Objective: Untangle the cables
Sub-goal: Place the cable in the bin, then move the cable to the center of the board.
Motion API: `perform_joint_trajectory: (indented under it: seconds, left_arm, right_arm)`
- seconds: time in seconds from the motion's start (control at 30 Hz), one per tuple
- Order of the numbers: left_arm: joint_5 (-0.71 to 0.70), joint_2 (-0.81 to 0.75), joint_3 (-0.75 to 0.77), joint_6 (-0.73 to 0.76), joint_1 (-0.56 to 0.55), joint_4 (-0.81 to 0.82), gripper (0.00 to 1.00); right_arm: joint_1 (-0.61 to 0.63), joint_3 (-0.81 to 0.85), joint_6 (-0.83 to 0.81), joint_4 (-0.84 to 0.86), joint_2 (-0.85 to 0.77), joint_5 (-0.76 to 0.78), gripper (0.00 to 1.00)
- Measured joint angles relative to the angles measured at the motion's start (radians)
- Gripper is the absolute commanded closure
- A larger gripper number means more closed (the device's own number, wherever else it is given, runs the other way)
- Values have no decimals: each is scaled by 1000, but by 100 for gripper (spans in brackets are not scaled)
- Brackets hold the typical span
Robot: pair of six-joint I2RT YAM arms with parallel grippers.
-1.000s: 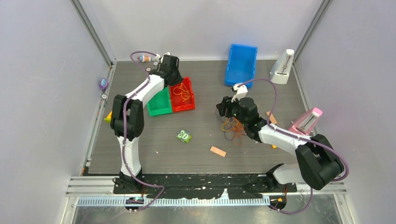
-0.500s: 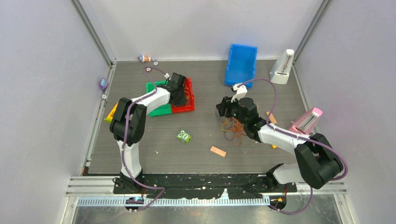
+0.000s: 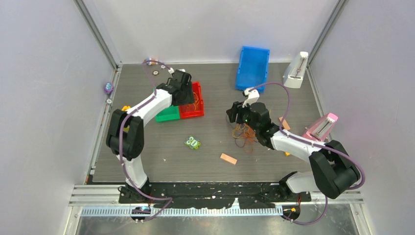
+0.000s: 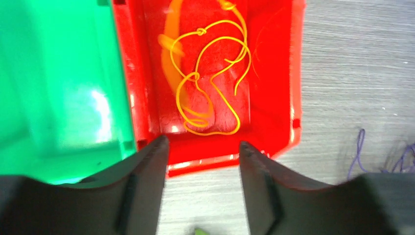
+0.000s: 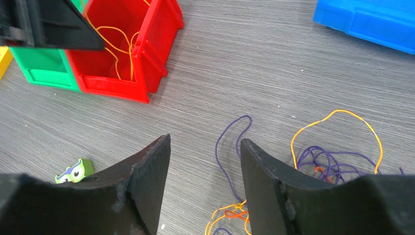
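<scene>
One yellow-orange cable [image 4: 195,77] lies coiled inside the red bin [image 4: 293,73], apart from the rest. My left gripper [image 4: 202,142] hangs open over that bin's near wall with nothing between its fingers; from above it [image 3: 186,95] covers part of the red bin [image 3: 195,111]. The other cables [image 3: 243,134], orange, red and purple, lie tangled on the table right of centre. My right gripper [image 5: 205,139] stands open well above the table beside them. A purple loop [image 5: 217,147] runs past its right fingertip [image 5: 247,147], and an orange loop [image 5: 337,111] arcs over the purple knot [image 5: 328,159].
A green bin [image 3: 168,115] adjoins the red one on its left. A blue bin [image 3: 253,66] stands at the back. A green owl toy [image 3: 193,142] and an orange block [image 3: 228,158] lie mid-table. White [image 3: 295,71] and pink [image 3: 320,126] devices line the right side.
My left gripper has gone from shut to open above the red bin, and its arm has shifted a little there. The right arm has hardly moved.
</scene>
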Motion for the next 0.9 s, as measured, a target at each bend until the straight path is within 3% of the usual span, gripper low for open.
perform_joint_trajectory:
  seconds: [0.13, 0.23, 0.3, 0.6, 0.9]
  left_arm:
    - [-19, -109, 0, 28, 0, -18, 18]
    - [-16, -196, -10, 44, 0, -13, 1]
    - [-3, -276, -64, 48, -2, 17, 0]
    - [94, -532, -416, 79, -33, 160, 5]
    - [192, -754, -777, 136, -156, 402, 4]
  right_arm:
    - [0, 0, 1, -18, -16, 23, 30]
    - [0, 0, 6, -42, -35, 60, 12]
    - [0, 0, 13, -65, -46, 100, 2]
    - [-32, 29, 79, -269, -94, 275, 3]
    - [-155, 20, 130, -416, -71, 177, 1]
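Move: My left hand is over the red bin, its middle 3 cm ahead and 6 below, with the yellow cable already inside. The green bin sits 12 cm left and 3 ahead; the owl block some 18 cm back and 2 right. The cable tangle lies about 26 cm right and 12 back. From my right hand the tangle is about 8 cm right, 3 back and 12 below; the owl block 16 left and 9 back. With the cable already let go, my left hand rises some 10 cm clear of the red bin, then draws back about 15 cm while sinking again, turning clockwise and levelling its fingers as it nears the owl block. Meanwhile my right hand sweeps 10 cm right over the tangle, turns clockwise some 20 degrees, then tips down and sinks about 5 cm. Both grippers spread from half to wide open. ##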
